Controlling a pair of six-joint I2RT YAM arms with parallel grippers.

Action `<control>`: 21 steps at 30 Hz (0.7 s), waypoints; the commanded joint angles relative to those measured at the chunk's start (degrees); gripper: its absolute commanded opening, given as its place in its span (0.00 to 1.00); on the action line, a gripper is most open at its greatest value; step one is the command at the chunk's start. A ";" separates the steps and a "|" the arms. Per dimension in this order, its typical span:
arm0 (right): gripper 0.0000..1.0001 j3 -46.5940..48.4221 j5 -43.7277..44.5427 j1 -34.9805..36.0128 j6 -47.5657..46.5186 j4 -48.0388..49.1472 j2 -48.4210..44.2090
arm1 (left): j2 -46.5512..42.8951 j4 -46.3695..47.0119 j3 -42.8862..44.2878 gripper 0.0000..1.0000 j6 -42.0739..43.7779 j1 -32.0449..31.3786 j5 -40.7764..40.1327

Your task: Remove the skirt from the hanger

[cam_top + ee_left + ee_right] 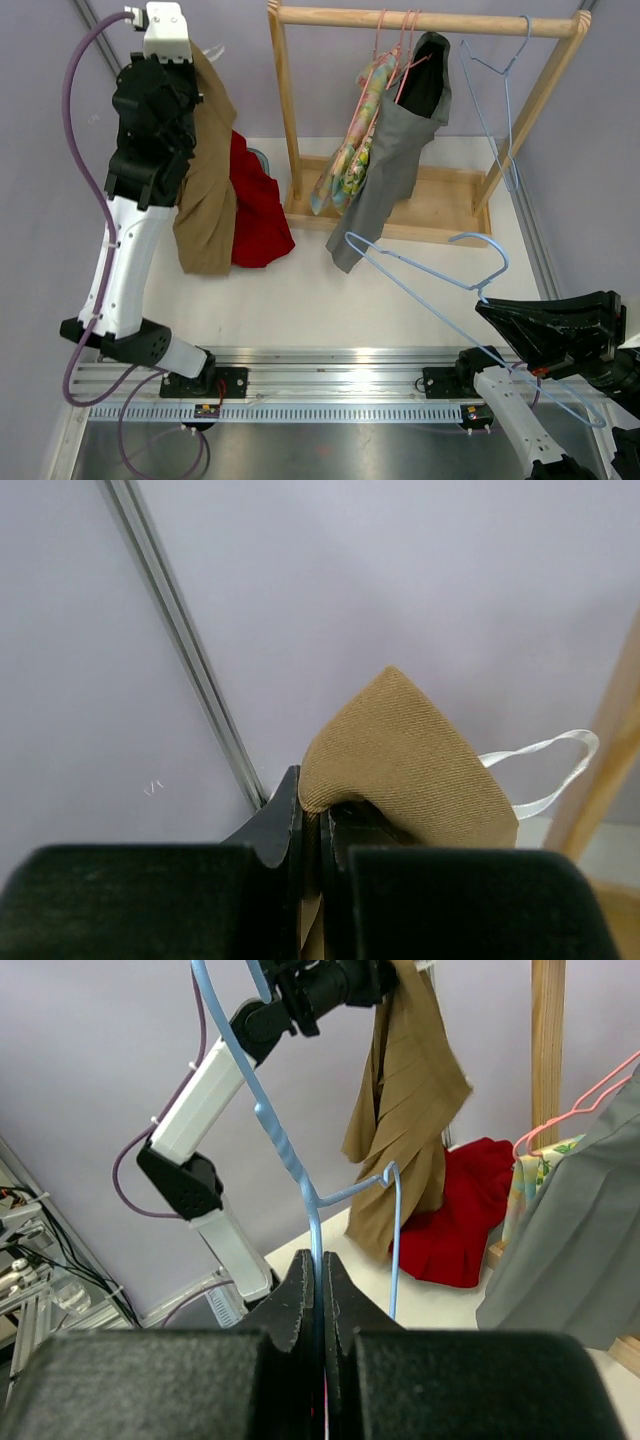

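A tan skirt (208,190) hangs from my left gripper (178,70), raised high at the far left; the jaws are shut on a fold of its cloth (400,755). My right gripper (500,315) at the near right is shut on the wire of a bare light-blue hanger (430,265), held above the table. In the right wrist view the hanger wire (290,1160) rises from between the shut jaws, and the skirt (405,1110) hangs apart from it, behind.
A red garment (258,200) lies on the table by the skirt. A wooden rack (430,20) at the back holds a grey garment (400,150), a floral one (352,150) on pink hangers, and an empty blue hanger (500,80).
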 commanded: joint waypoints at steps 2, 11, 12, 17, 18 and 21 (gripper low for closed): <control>0.00 0.66 2.89 1.32 -3.25 -2.62 0.54 | 5.97 7.07 11.84 0.00 -1.01 5.50 3.77; 0.00 1.27 16.85 2.29 -6.50 -6.22 3.26 | 6.95 12.07 -10.59 0.01 -7.34 8.77 7.03; 0.00 1.27 19.56 2.29 -6.59 -6.49 4.05 | 7.21 12.33 -13.52 0.02 -8.21 8.86 6.42; 0.00 1.98 27.13 2.29 -6.24 -3.08 8.01 | 9.15 6.29 -22.50 0.95 -20.15 10.26 2.98; 0.00 2.06 31.24 2.29 -6.59 -2.54 9.15 | 8.80 2.88 -23.38 0.99 -22.26 10.35 2.63; 0.00 0.84 36.44 2.29 -8.34 0.88 11.78 | 3.63 -0.05 -28.46 0.99 -26.85 10.27 4.55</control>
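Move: The left hand, gripping the brown skirt, has the basket some 8 cm ahead, 3 cm to its left and 50 cm below; the red skirt's middle lies about 8 cm ahead, 1 cm to its right and 46 cm down. For the right hand, holding the emptied blue hanger, the rod's right end is roughly 48 cm ahead, 16 cm to its right and 5 cm above; the hanging grey skirt is 40 cm ahead, 5 cm left and 20 cm lower. Forward first, still rising a touch, then steeply down towards the basket goes the left hand, ending about 27 cm lower and 9 cm farther out, wrist tipping down some 30 degrees; late in the drop its fingers open wide and let go of the brown skirt. The right hand, keeping its pinch on the blue hanger, moves forward towards the rack, drifting right and turning clockwise. ##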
